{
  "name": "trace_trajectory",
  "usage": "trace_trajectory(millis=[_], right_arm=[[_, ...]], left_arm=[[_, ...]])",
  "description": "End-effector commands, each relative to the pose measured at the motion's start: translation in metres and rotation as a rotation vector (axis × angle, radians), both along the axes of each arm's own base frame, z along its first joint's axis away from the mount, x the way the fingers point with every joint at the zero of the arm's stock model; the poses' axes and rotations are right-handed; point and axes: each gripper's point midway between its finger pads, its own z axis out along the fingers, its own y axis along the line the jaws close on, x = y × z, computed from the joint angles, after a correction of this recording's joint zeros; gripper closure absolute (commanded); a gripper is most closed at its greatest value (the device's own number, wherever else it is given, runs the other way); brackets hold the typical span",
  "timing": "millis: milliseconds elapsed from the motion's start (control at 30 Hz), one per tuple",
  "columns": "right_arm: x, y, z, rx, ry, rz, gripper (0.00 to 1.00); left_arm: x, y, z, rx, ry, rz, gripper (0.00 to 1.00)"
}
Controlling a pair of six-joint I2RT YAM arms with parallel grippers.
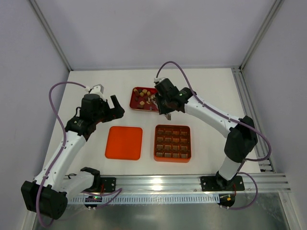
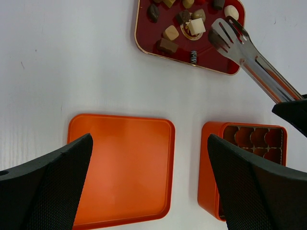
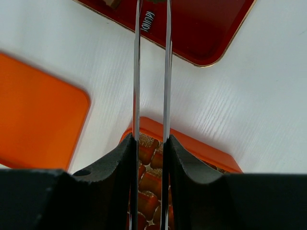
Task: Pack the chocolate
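Note:
Several pieces of chocolate (image 2: 171,32), dark brown, tan and cream-white, lie in a red tray (image 2: 144,45) at the back of the table (image 1: 144,99). My right gripper (image 3: 151,141) is shut on thin metal tweezers (image 3: 137,72). The tweezers' tips (image 2: 221,32) hover over the tray's right part, beside a cream-white piece (image 2: 195,26), with a piece of chocolate held between them. The orange gridded box (image 1: 172,143) stands below that gripper (image 1: 164,109). My left gripper (image 2: 149,139) hangs open above the flat orange lid (image 2: 122,167), holding nothing.
The lid (image 1: 124,143) lies left of the box with a narrow gap of white table between them. The box's cells (image 3: 153,184) show orange-brown liners; whether pieces lie in them I cannot tell. Walls enclose the table at the back and both sides.

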Motion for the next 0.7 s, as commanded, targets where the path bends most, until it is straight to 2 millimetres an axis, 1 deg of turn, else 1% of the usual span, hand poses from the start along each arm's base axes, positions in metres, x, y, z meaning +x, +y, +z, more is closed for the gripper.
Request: trace_trajectory(millis=[0,33,67,100,133,167,267,300,367,400,467,667], right_arm=[[-0.008,-0.008,0.040,0.072,-0.069,-0.003,0.68],[-0.013,-0.009,0.036,0.076,-0.054,0.003,0.68],[-0.018,-0.011,0.042,0.091,-0.055,0.008,0.68],[-0.021,-0.012,0.043,0.098,-0.051,0.013,0.68],[-0.027,-0.013,0.039,0.102,-0.034,0.018,0.68],[-0.031,-0.015,0.046,0.121,-0.042,0.018,0.68],[-0.044,-0.021,0.045,0.136,-0.018,0.024,0.68],[-0.049,-0.023,0.051,0.153,-0.025,0.028,0.68],[-0.057,-0.027,0.048,0.155,-0.004,0.034,0.68],[-0.063,-0.030,0.052,0.163,-0.007,0.038,0.68],[-0.072,-0.035,0.049,0.160,0.011,0.044,0.68],[-0.098,-0.050,0.054,0.191,0.032,0.052,0.68]], left_arm=[[0.003,0.002,0.005,0.008,-0.027,-0.001,0.00],[0.002,0.002,0.005,0.008,-0.027,-0.001,0.00],[0.002,0.002,0.005,0.010,-0.029,-0.001,0.00],[0.002,0.002,0.005,0.010,-0.028,-0.001,0.00],[0.002,0.002,0.005,0.011,-0.028,0.000,0.00],[0.003,0.003,0.005,0.013,-0.029,0.001,0.00],[0.003,0.003,0.005,0.014,-0.027,0.001,0.00],[0.003,0.003,0.005,0.016,-0.028,0.001,0.00],[0.003,0.003,0.004,0.014,-0.026,0.001,0.00],[0.003,0.002,0.004,0.016,-0.026,-0.001,0.00],[0.003,0.003,0.004,0.017,-0.027,0.000,0.00],[0.003,0.002,0.003,0.017,-0.020,0.000,0.00]])
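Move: The dark chocolate is already held in the tongs' tips, about 12 cm ahead of the right hand, 6 cm to its left and 8 cm below. The orange-brown box it is bound for is centred roughly 9 cm back, 5 cm right and 14 cm below; the red tray is 16 cm ahead and 7 cm left, the flat orange tray 9 cm back and 20 cm left. From the idle left hand the box is about 7 cm back and 23 cm right. The dark chocolate, still pinched in the tongs, is lifted up and back off the red tray towards the compartment box, as the right hand draws back about 8 cm and some 4 cm to its right. It climbs roughly 4 cm, mostly early on, then runs nearly level. The hand rolls slightly, left side rising, with the fingers keeping their squeeze on the tongs. ##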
